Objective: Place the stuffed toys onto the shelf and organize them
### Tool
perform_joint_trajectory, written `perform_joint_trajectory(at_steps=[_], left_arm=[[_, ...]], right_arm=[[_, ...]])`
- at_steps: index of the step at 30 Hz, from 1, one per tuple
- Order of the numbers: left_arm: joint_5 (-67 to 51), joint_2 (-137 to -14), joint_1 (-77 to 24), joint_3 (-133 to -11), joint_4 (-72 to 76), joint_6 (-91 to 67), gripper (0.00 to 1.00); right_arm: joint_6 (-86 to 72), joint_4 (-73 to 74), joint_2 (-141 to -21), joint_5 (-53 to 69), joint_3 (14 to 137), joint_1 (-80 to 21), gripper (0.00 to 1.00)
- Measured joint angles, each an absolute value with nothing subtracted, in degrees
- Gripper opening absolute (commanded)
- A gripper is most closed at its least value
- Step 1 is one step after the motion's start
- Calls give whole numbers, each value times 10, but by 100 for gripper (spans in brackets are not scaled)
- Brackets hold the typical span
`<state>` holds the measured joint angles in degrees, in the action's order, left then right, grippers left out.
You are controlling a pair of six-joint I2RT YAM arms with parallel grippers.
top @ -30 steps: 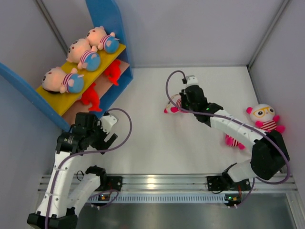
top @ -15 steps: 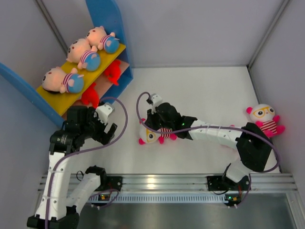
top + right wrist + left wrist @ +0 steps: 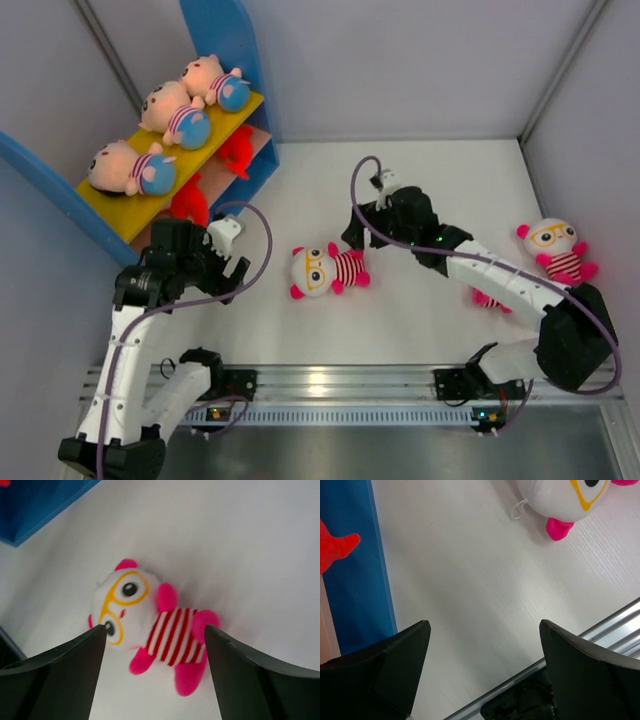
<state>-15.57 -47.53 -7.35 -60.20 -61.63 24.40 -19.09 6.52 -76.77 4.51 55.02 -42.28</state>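
Note:
Three peach dolls (image 3: 172, 112) lie in a row on the yellow upper board of the shelf (image 3: 226, 40), and two red creatures (image 3: 190, 203) sit on its tan lower board. A white bear (image 3: 322, 270) with yellow glasses and a red-striped shirt lies free on the table's middle. My right gripper (image 3: 357, 232) hangs open just above and behind it; in the right wrist view the bear (image 3: 150, 625) shows between the spread fingers (image 3: 75, 665), untouched. My left gripper (image 3: 232, 262) stands open and empty by the shelf's foot. The left wrist view catches the bear's head (image 3: 565, 495).
A second bear (image 3: 553, 245) sits at the far right by the wall. Pink parts of another toy (image 3: 490, 298) peek from under the right arm. The shelf's blue side panel (image 3: 360, 580) and a red creature (image 3: 335, 550) lie close to the left gripper. A metal rail (image 3: 330, 382) runs along the near edge.
My right gripper carried the bear left to the table's middle, opened, let it go and pulled back up and right. The left arm shifted only slightly.

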Motion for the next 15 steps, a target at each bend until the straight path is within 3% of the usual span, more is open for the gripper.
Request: perform_joint_trajectory(at_steps=[5, 11, 15], left_arm=[[-145, -455, -74, -587, -613, 253, 97], [-82, -412, -74, -528, -608, 278, 98], [-40, -386, -74, -477, -609, 289, 98]], right_arm=[[-191, 59, -815, 129, 548, -310, 84], [-198, 23, -918, 234, 520, -297, 85], [-222, -10, -969, 277, 506, -291, 79]])
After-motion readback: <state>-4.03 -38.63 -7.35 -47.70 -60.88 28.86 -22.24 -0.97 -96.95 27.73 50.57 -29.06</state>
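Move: The panda toy lies just below my right hand: its middle is about 5 cm to the left, 2 cm ahead and some 14 cm down, head to the left, with the striped body nearest my fingers. Of the other pandas on the table, one is about 49 cm to the right of this hand and 4 ahead, the other 40 cm right and 6 back. From my left hand, the first panda is roughly 20 cm right, 9 ahead and 17 below. I swing my open right hand about 4 cm forward and right, then plunge it some 13 cm down and a little back onto the panda toy's striped body. My fingers tip about 25 degrees more steeply down and stay wide open on either side of the body. My left hand, also open, sinks about 5 cm while drawing left and back, away from the panda. ##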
